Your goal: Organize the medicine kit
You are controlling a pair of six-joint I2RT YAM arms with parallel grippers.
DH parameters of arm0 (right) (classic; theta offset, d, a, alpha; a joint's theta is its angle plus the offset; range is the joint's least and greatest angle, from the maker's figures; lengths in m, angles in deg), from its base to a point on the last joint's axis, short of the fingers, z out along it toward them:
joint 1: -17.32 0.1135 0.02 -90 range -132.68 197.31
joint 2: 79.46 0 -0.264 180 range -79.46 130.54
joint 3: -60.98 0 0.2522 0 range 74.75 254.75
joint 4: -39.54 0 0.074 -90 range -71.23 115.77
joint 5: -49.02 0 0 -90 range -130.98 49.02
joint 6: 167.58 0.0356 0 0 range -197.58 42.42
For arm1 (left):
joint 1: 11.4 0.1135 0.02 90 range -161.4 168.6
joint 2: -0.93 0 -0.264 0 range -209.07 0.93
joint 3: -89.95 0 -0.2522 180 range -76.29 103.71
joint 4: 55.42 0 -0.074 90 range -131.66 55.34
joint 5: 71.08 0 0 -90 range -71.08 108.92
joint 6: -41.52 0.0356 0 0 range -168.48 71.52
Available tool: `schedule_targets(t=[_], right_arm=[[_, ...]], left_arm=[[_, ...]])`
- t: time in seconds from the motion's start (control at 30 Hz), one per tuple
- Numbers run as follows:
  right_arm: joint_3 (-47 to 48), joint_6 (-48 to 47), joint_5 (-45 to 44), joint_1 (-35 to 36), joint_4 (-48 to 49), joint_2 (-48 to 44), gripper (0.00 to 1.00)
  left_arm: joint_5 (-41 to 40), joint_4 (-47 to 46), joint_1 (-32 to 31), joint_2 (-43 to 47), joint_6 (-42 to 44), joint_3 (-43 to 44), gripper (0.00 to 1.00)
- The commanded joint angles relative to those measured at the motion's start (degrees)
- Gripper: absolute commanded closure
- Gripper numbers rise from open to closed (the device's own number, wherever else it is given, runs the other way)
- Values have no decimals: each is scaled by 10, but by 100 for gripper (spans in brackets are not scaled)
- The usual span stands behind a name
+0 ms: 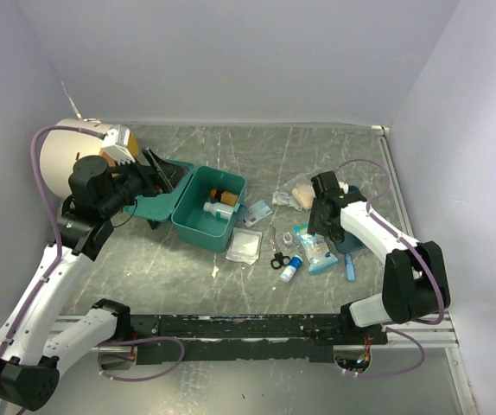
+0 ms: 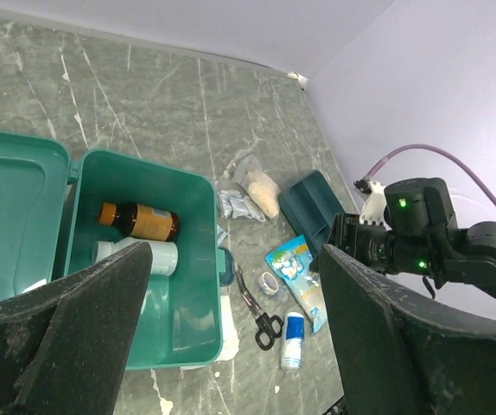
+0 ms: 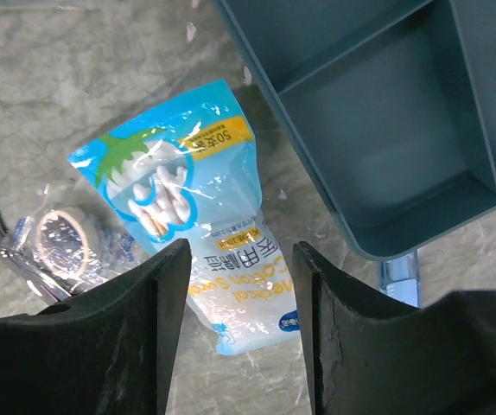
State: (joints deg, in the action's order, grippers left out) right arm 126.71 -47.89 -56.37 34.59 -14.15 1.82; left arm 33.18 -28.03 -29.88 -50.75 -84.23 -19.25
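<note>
The medicine kit [image 1: 185,226] is a teal box standing open left of centre, its lid [image 2: 15,216] folded back. Inside lie a brown bottle [image 2: 140,220] and a white bottle [image 2: 149,255]. My left gripper [image 2: 235,346] hovers above the box's left side, open wide and holding nothing. My right gripper [image 3: 239,328] is open just above a blue cotton swab packet [image 3: 192,216], which lies flat on the table; its lower end shows between the fingers. Right beside that packet sits the darker teal divided tray [image 3: 386,130].
Scissors [image 2: 261,311], a tape roll [image 2: 270,284] and a small blue-and-white bottle [image 2: 293,340] lie between the box and the packet. A white flat packet [image 1: 244,245] lies by the box's front. A clear bag [image 1: 295,194] lies behind. A cream cylinder [image 1: 66,151] stands far left.
</note>
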Motion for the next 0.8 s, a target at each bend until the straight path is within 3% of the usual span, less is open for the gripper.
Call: schedule_targets(t=[0.0, 0.37, 0.53, 0.77], right_arm=[[-18, -6, 50, -21, 10, 11, 50], [-58, -5, 179, -58, 61, 41, 45], [-55, -8, 173, -61, 68, 57, 45], [-39, -18, 164, -63, 80, 38, 57]], left_arm=[[15, -34, -2, -6, -16, 10, 11], [18, -46, -2, -11, -27, 8, 11], [18, -47, -2, -9, -25, 7, 11], [19, -39, -2, -2, -19, 6, 10]])
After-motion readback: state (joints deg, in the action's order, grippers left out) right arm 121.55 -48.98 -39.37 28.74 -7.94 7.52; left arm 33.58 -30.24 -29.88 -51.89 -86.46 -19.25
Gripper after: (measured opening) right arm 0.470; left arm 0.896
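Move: The blue cotton swab bag is almost under my right hand, some 5 cm below it, about 2 cm back and 2 cm to the left. Some 7 cm below are the dark tray, about 6 cm ahead and 6 cm right of this hand, and the tape roll, level with it and roughly 9 cm left; the blue-capped bottle is about 7 cm back and 9 cm left. From my left hand the bag lies around 35 cm right, 3 cm back and 32 cm below. I sink my right hand about 5 cm onto the swab bag, easing back some 2 cm first and then roughly 2 cm left. On the way down I roll and tip the wrist by some 15 degrees so the fingers point straighter down, keeping them about half open, and their tips come down astride the middle of the bag, touching its sides. ##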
